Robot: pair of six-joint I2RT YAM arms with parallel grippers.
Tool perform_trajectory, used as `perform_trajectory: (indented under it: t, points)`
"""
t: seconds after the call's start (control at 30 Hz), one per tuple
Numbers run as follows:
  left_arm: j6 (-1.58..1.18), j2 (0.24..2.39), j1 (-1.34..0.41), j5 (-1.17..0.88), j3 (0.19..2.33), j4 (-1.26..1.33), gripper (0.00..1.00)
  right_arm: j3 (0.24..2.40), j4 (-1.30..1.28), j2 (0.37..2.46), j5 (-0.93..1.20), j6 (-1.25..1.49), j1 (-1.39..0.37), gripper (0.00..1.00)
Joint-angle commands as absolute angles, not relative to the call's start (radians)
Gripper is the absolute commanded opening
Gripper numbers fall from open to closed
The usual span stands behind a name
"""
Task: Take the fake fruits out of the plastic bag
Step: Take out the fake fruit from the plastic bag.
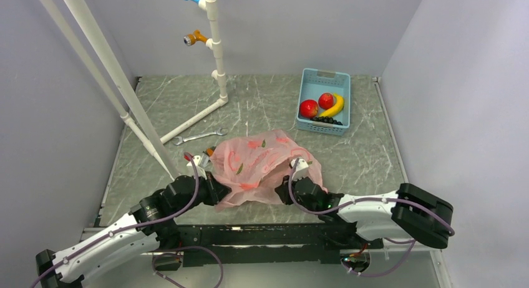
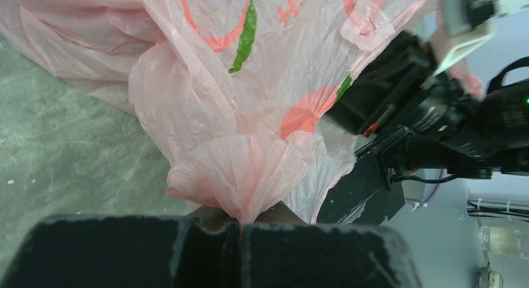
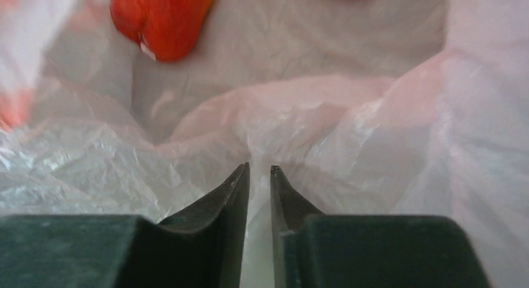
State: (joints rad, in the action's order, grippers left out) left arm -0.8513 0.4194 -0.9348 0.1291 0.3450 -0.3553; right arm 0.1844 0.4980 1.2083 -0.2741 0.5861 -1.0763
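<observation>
The pink plastic bag [image 1: 262, 166] lies crumpled on the table between my two arms. My left gripper [image 1: 221, 191] is at the bag's left end. In the left wrist view it [image 2: 239, 224] is shut on a bunched fold of the bag [image 2: 249, 82]. My right gripper [image 1: 287, 189] is in the bag's open mouth. In the right wrist view its jaws [image 3: 259, 169] stand a narrow gap apart against the film [image 3: 349, 113], gripping nothing that I can see. A red fake fruit [image 3: 163, 17] shows inside the bag ahead. Two red fruits [image 1: 309, 108] [image 1: 325, 100] lie in the basket.
A blue basket [image 1: 307, 76] at the back right also holds a yellow banana [image 1: 337, 106] and black grapes [image 1: 329, 120]. A wrench [image 1: 199, 136] lies behind the bag. A white pipe frame [image 1: 215, 51] stands at the back left.
</observation>
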Motion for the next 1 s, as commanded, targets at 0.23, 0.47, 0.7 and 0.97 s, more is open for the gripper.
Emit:
perform_trajectory:
  t: [0.23,0.47,0.7,0.97]
  points:
    - [-0.837,0.433,-0.933,0.119,0.425,-0.292,0.00,0.396,0.612,1.271,-0.548,0.478,-1.064,0.43]
    - [-0.803,0.411,-0.933,0.157,0.497,-0.346,0.00,0.489,0.720,1.434,-0.458,0.402,-0.992,0.52]
    - [-0.859,0.352,-0.933,0.157,0.410,-0.369,0.00,0.520,0.904,1.595,-0.170,0.385,-1.057,0.87]
    - [-0.897,0.188,-0.933,0.215,0.363,-0.607,0.00,0.602,0.908,1.732,-0.206,0.342,-1.100,0.99]
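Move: The red fruit deep in the bag lies some 10 cm to the right gripper's left and about 4 cm ahead, roughly level with the fingertips. A smaller red fruit is about 10 cm ahead and 4 cm left. The bag corner pinched by the left gripper is about 16 cm left, neither ahead nor back, and some 8 cm higher. From the left gripper, the red fruit lies about 6 cm right, 2 cm ahead and 11 cm below. Reach the right gripper deeper into the bag towards the red fruit: first forward about 9 cm while rising some 7 cm, then sweep left and partly back, sinking a little, to end about 12 cm left; open the fingers wide on the way. Keep the bag corner pinched in the left gripper, bobbing it up about 6 cm and letting most of that back down. ##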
